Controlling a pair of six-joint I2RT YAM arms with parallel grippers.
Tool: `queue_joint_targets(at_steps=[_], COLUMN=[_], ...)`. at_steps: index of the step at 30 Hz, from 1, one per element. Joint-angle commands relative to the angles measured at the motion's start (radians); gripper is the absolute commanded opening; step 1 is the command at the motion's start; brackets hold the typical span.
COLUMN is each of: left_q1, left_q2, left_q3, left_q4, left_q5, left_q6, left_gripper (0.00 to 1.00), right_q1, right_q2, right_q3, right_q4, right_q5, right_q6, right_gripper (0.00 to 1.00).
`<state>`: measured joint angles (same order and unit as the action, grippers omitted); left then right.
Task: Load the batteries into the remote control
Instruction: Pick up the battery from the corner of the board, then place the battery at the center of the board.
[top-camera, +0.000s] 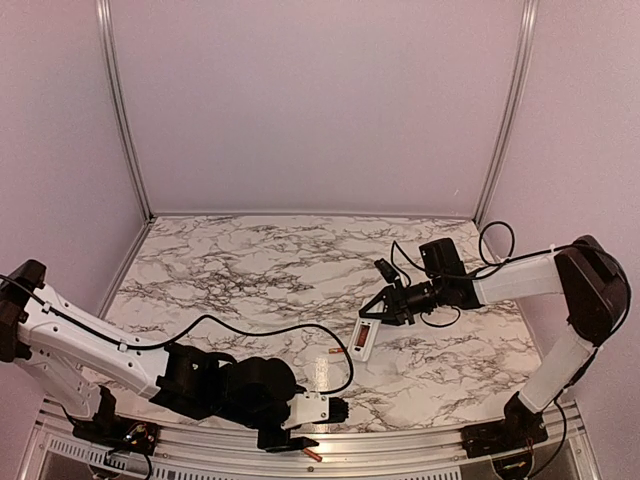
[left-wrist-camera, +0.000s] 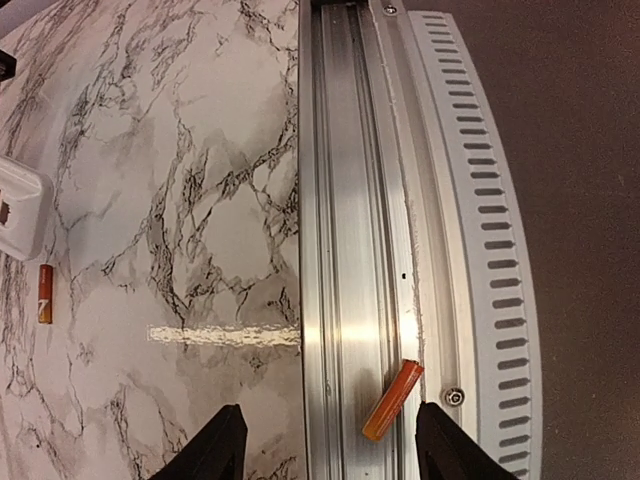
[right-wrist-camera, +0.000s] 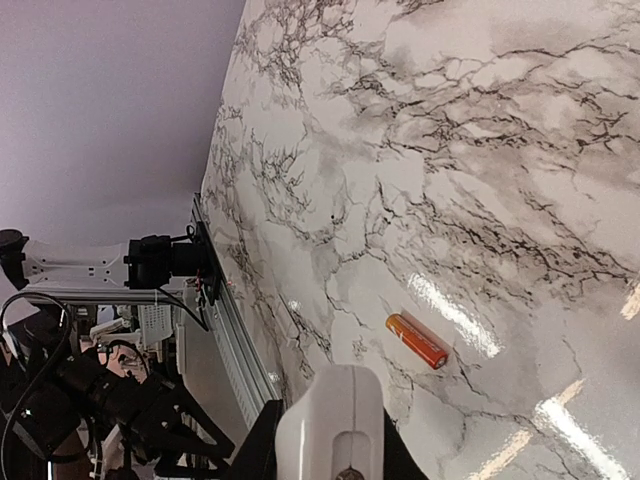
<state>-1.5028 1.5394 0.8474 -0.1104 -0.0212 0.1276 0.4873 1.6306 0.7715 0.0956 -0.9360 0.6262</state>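
One orange-red battery (left-wrist-camera: 392, 401) lies tilted in the aluminium rail (left-wrist-camera: 350, 200) at the table's near edge. It sits loose between the fingers of my left gripper (left-wrist-camera: 335, 452), which stands open around it. From above, this battery (top-camera: 313, 455) shows just below the left gripper (top-camera: 318, 430). My right gripper (top-camera: 374, 313) is shut on the white remote control (top-camera: 363, 340), holding one end with the other end down on the marble. The remote control (right-wrist-camera: 335, 425) fills the space between the right fingers. A second battery (right-wrist-camera: 417, 341) lies on the table beside it, also seen from above as the second battery (top-camera: 337, 351).
A perforated white strip (left-wrist-camera: 495, 250) runs along the rail's outer side, beyond the table edge. The remote's corner (left-wrist-camera: 18, 210) and the second battery (left-wrist-camera: 44, 293) show at the left wrist view's left edge. A black cable (top-camera: 250, 328) loops over the marble tabletop (top-camera: 260, 270).
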Motion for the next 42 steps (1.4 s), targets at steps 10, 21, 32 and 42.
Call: queue_joint_targets(at_steps=[10,21,32,42], left_q1=[-0.048,-0.048,-0.02,0.148], left_q2=[0.133,0.245,0.254,0.072], left_q3=[-0.003,0.067,0.097,0.055], left_q4=[-0.118,-0.125,-0.171,-0.176], left_q5=[0.03,-0.001,0.018,0.003], left_q6=[0.149,0.22,0.235,0.223], left_gripper=[0.55,0.42,0.06,0.03], right_q1=[-0.006,-0.006,-0.008,-0.015], right_q2=[-0.017,-0.011,-0.012,-0.009], right_q3=[-0.007,-0.005,-0.005,-0.006], right_q4=[0.003,0.007,-0.004,-0.006], right_q5=[-0.018,-0.029,-0.03,-0.028], right_q6=[-0.004,-0.002,-0.019,-0.027], right_gripper=[0.0,0.0,0.0,0.0])
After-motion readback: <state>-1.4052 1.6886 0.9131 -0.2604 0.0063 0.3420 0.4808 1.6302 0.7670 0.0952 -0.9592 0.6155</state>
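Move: The first battery lies askew in the metal rail along the table's front edge, about 2 cm back and 1 cm to the right of the open left hand and roughly 8 cm below it. The second battery is on the table some 22 cm farther out and 6 cm more to the right. The remote, held by the right hand, is about 20 cm ahead and 12 cm right of the left hand. The rail battery is roughly 26 cm back, 14 cm left and 10 cm below the right hand. The left fingers pinch the battery in the rail by its left end: the hand sinks about 7 cm, easing slightly back and left, then a little right again, while the fingers tilt some 15 degrees to point more steeply down and close. With the battery gripped, it swings forward about 5 cm and starts rising, off the rail towards the table. The right hand keeps the remote still. ##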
